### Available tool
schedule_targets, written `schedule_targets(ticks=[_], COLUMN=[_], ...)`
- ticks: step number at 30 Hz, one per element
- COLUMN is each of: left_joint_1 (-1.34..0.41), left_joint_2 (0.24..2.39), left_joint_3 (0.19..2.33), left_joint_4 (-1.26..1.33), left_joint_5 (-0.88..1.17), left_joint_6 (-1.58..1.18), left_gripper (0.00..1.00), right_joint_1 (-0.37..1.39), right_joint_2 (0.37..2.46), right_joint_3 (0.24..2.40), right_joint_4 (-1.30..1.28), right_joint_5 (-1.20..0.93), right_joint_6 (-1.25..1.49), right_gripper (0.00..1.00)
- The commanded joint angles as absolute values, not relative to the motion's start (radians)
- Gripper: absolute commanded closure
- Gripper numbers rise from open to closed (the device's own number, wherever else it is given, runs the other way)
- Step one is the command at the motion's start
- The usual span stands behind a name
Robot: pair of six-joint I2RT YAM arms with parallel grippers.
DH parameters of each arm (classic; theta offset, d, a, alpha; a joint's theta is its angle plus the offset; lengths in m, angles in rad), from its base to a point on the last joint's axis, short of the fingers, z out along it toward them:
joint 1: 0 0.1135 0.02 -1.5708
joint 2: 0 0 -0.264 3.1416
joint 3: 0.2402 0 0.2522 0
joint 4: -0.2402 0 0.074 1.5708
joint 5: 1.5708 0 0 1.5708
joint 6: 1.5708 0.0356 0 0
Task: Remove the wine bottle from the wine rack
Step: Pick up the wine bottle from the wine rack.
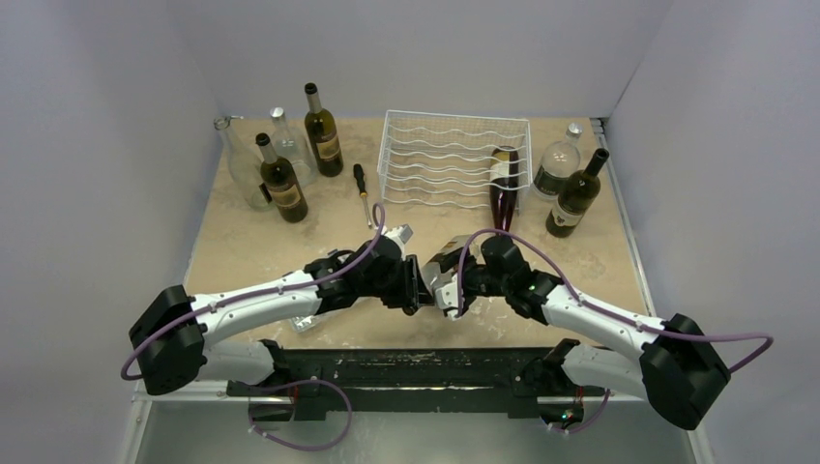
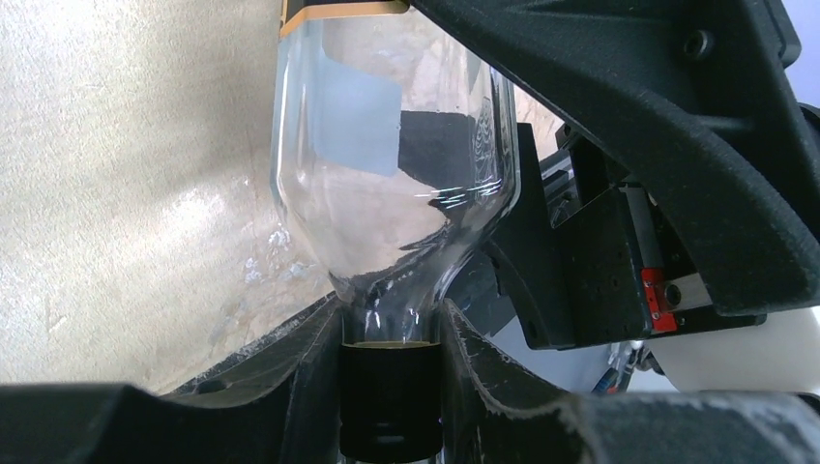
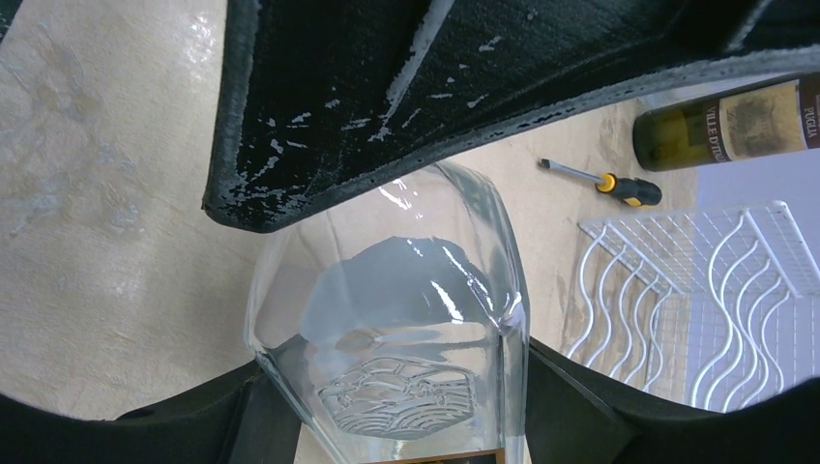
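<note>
A clear glass wine bottle (image 1: 441, 268) hangs level above the table's near middle, held between both arms. My left gripper (image 2: 390, 333) is shut on the black cap (image 2: 390, 401) at the end of its neck. My right gripper (image 3: 396, 411) is shut on the bottle's wide body (image 3: 396, 309), with a black finger pressed against each side. The white wire wine rack (image 1: 435, 145) stands at the back centre, well beyond both grippers. A dark red bottle (image 1: 504, 188) lies in the rack's right end.
Several bottles stand at the back left (image 1: 281, 179) and two at the back right (image 1: 577, 193). A screwdriver (image 1: 362, 188) lies left of the rack. Grey walls close in the table on three sides.
</note>
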State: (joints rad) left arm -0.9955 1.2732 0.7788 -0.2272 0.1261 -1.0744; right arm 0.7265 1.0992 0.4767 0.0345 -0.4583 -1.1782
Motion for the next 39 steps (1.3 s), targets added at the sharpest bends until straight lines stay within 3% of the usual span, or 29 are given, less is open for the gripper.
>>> schedule_targets(ticks=[1, 11, 20, 30, 39], left_joint_1=[-1.006, -1.007, -1.006, -1.007, -1.006], left_joint_2=[1.203, 1.124, 0.979, 0.792, 0.537], left_joint_3=[0.778, 0.734, 0.635, 0.599, 0.546], left_joint_4=[-0.096, -0.073, -0.042, -0.196, -0.127], left_joint_5=[0.169, 0.150, 0.121, 0.016, 0.045], left_joint_6=[-1.108, -1.100, -1.072, -0.923, -0.612], left_gripper=[0.63, 0.34, 0.19, 0.13, 0.11], right_joint_1=[0.724, 0.693, 0.661, 0.619, 0.587], right_joint_2=[1.088, 1.075, 1.061, 1.049, 1.058], right_joint_3=[0.525, 0.547, 0.569, 0.593, 0.617], right_joint_4=[0.005, -0.048, -0.080, -0.105, -0.106], right_joint_5=[-0.503, -0.586, -0.649, -0.723, -0.777], right_joint_6=[-1.134, -1.114, -1.085, -1.041, -0.972], right_gripper=[0.78, 0.81, 0.84, 0.86, 0.90])
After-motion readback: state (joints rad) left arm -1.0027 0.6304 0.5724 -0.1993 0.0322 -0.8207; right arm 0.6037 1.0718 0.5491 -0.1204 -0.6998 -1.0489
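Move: The wine bottle, clear glass, is already held by both hands. The left pinches its neck, so its middle lies about 8 cm ahead, 6 cm to the right and 2 cm lower. The plastic box is some 19 cm left of the left hand, 5 cm ahead and 13 cm below. The right hand is around the body, nearly on its middle. From there the rack's centre is about 28 cm ahead, 2 cm right and 6 cm lower, the dark-red bottle 21 cm ahead, 13 cm right and 8 cm lower. The left fingers let go of the wine bottle's neck, spreading wide as the hand rises some 10 cm; after the first few centimetres of climb it also draws about 7 cm left, away from the cap, its fingers tilting up roughly 30 degrees. The right hand keeps its grip on the body, easing 1 to 2 cm back and up while it turns the neck end upward about 15 degrees. ##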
